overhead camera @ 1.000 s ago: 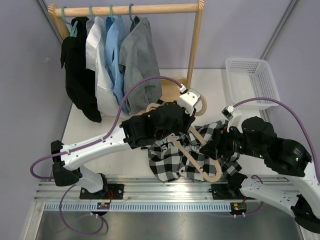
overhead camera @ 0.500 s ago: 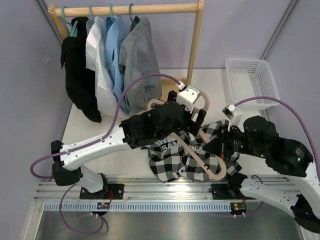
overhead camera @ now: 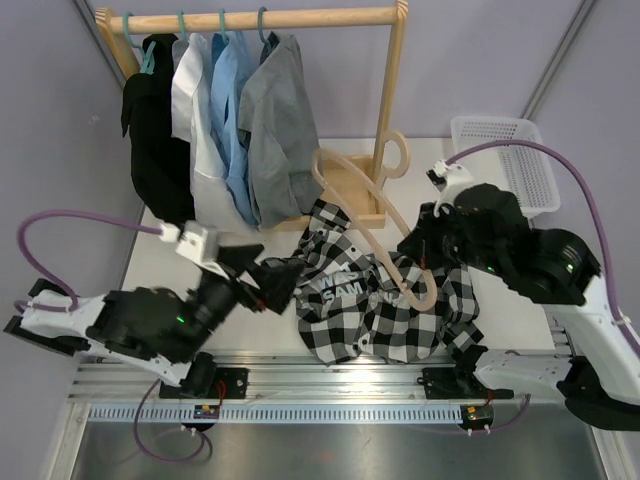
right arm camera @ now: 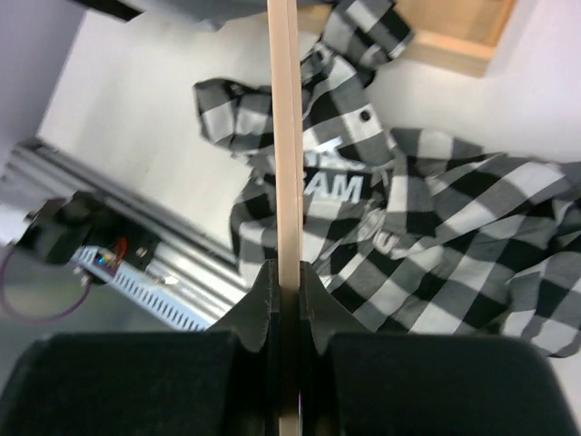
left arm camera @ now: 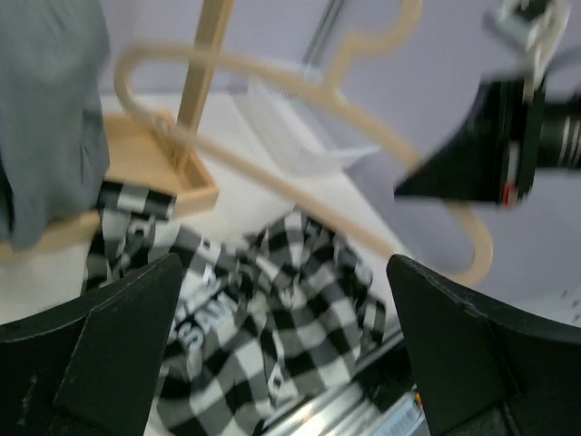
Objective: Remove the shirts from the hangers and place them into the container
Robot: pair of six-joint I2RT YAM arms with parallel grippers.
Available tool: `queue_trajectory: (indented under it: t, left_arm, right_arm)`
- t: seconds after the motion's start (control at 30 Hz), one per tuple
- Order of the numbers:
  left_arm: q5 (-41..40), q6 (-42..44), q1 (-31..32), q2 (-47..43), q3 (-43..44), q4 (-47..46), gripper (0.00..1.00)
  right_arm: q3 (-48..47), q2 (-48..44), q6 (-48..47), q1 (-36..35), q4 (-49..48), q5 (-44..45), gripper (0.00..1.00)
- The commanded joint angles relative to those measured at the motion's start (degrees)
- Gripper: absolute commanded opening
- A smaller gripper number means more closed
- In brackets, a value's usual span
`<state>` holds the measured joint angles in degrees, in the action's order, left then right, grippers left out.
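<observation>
The black-and-white checked shirt point(overhead camera: 385, 305) point(left arm camera: 272, 309) point(right arm camera: 436, 236) lies crumpled on the table, off its hanger. My right gripper point(overhead camera: 410, 255) point(right arm camera: 284, 272) is shut on the pale wooden hanger point(overhead camera: 360, 200) point(right arm camera: 284, 136) point(left arm camera: 300, 91) and holds it above the shirt, with the hook toward the rack post. At the near left my left gripper point(overhead camera: 285, 283) point(left arm camera: 290, 363) stands open and holds nothing, pointing at the shirt. Black point(overhead camera: 160, 150), white point(overhead camera: 200, 130), light blue point(overhead camera: 230, 115) and grey point(overhead camera: 280, 130) shirts hang on teal hangers point(overhead camera: 262, 20). The white mesh container point(overhead camera: 505, 165) point(left arm camera: 290, 127) stands at the far right.
The wooden clothes rack point(overhead camera: 300, 17) stands at the back, its post point(overhead camera: 390, 90) and base tray point(overhead camera: 350, 195) point(right arm camera: 454, 27) just beyond the checked shirt. A metal rail point(overhead camera: 330, 375) runs along the near edge.
The left gripper opened, let go of the wooden hanger and drew back to the near left. The right gripper shut on the hanger and lifted it clear of the checked shirt.
</observation>
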<state>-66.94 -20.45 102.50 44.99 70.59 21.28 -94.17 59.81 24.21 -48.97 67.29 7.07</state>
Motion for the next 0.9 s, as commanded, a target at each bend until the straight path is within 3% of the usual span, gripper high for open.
queue_trajectory:
  t: [0.0,0.27,0.3,0.37,0.7,0.87]
  left_arm:
    - [-12.94,-24.29,7.34,7.81,-2.39,21.19,0.99]
    - [-14.37,-56.16,17.55,19.33,4.11,48.83,0.99]
    - [-13.93,-65.76,18.34,22.04,5.16,57.65,0.99]
    - [-13.49,-76.19,20.53,25.04,7.46,67.45,0.99]
    - [-11.11,-80.19,23.89,29.10,7.37,67.32,0.99]
    - [-11.46,-80.10,24.33,29.27,7.72,67.23,0.99]
  right_arm:
    - [-6.28,5.22,-2.49,-0.07,0.65,11.46,0.00]
    - [-21.48,18.82,-7.06,-0.07,-0.23,18.59,0.00]
    - [-23.32,20.16,-8.11,-0.07,-0.05,19.20,0.00]
    - [-28.42,23.76,-9.08,-0.07,-0.14,20.61,0.00]
    - [-58.54,43.80,-16.81,0.02,3.37,25.17,0.00]
    - [-60.53,47.94,-17.18,3.95,-0.57,26.24,0.00]
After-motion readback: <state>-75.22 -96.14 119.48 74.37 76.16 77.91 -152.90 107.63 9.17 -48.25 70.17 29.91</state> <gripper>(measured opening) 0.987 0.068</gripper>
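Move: My right hand already grips the wooden hanger. The free stretch of rack bar is about 38 cm ahead of it, 11 left and 17 up, the rack's right post some 34 cm straight ahead, and the grey shirt about 33 ahead, 22 left. From my empty left hand the checkered shirt lies roughly 9 cm ahead, 20 right and 42 below; the rack tray, 38 ahead and 13 right, is about equally low. I carry the hanger forward about 18 cm with my right hand, rising and drifting left some 8 cm each towards the rack bar; the fingers keep their pinch while the wrist tips up about 20 degrees and turns a little clockwise. My open left hand drops about 15 cm, backing off and shifting right as it tips slightly down, then settles above the shirt's near side without touching it. ##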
